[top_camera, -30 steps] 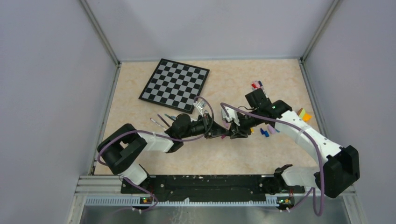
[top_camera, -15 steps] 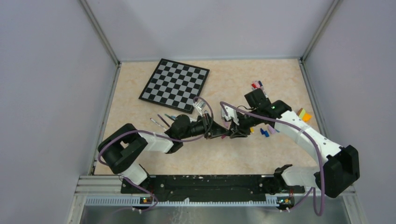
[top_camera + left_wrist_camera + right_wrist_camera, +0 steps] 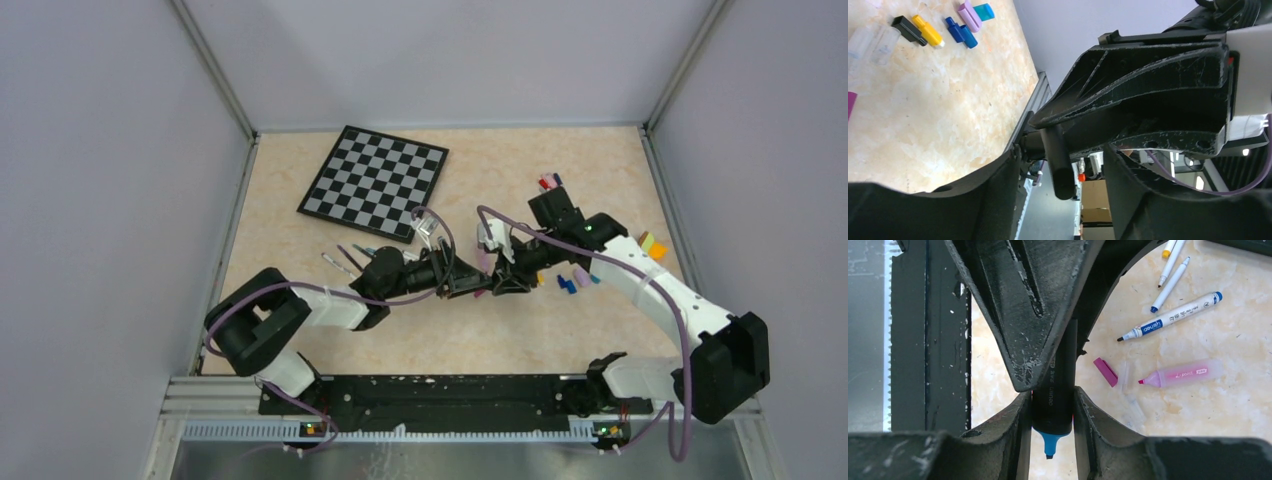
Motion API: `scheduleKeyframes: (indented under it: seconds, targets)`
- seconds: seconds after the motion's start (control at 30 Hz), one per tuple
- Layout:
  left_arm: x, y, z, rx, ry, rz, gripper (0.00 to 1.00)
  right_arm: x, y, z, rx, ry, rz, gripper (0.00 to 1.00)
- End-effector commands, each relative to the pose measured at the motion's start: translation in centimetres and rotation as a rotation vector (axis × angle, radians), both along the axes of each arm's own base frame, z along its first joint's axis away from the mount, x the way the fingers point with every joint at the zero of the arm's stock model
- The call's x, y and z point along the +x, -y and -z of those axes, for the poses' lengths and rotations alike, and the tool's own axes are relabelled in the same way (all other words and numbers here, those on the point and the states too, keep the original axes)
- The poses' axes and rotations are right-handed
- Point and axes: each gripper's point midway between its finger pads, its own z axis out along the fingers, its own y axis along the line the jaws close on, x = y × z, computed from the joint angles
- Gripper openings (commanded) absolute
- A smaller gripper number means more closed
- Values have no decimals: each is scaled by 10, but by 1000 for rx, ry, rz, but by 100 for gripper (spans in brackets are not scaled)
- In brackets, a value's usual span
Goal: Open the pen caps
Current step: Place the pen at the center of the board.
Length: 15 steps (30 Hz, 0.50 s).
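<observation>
A black marker (image 3: 1058,365) with a bare blue tip (image 3: 1049,442) is clamped between the fingers of my right gripper (image 3: 1050,400), which is shut on its barrel. The marker's blunt rear end (image 3: 1063,175) hangs between the spread fingers of my left gripper (image 3: 1060,165), with a gap on either side; that gripper is open. Both grippers meet nose to nose at mid-table (image 3: 488,280). Loose pen caps lie on the table: black (image 3: 907,29), yellow (image 3: 928,32), blue (image 3: 960,32), purple (image 3: 969,15), teal (image 3: 984,11).
An uncapped white marker (image 3: 1170,316), a pink highlighter (image 3: 1183,374), a magenta cap (image 3: 1105,371) and thin white pens (image 3: 1170,277) lie under the grippers. The chessboard (image 3: 375,182) sits at the back left, a yellow-orange block (image 3: 653,246) at the right, more caps (image 3: 550,182) behind the right arm.
My left gripper's jaws have spread apart and let go of the black marker's rear end. The right gripper keeps its hold and has stayed in place.
</observation>
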Motion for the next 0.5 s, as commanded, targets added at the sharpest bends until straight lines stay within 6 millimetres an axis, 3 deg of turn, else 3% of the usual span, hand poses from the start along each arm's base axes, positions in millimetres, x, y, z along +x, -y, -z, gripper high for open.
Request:
scheduleKeyframes:
  seconds: [0.0,0.27,0.47]
  targets:
    - [0,-4,-14,-7,71,-19,68,5,-7,-19,77,10,2,0]
    - [16,-25,-19,123,192,-142,82,5,2,-13,81,4,28,0]
    - [33,-67,-23,272,311,-335,98,18,9,-11,124,-31,125,0]
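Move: From the left hand, the black highlighter's middle is about 3 cm to the right, level with it, its rear end between the parted fingers. The purple cap lies about 5 cm ahead, straight across, 17 cm below. The right hand holds the highlighter; the pink highlighter on the table lies roughly 13 cm ahead of this hand, 3 cm left and 15 cm below, the purple cap 5 cm ahead and 4 cm left, the white marker 12 cm ahead and 11 cm left. Backing off the highlighter's rear end, the already parted left fingers spread almost fully as that hand gathers speed, going about 4 cm left and 2.5 cm up with a little forward, its fingertips swinging forward by some 10 degrees. The right hand keeps its pinch near the blue tip and eases about 1 cm right and slightly forward. ##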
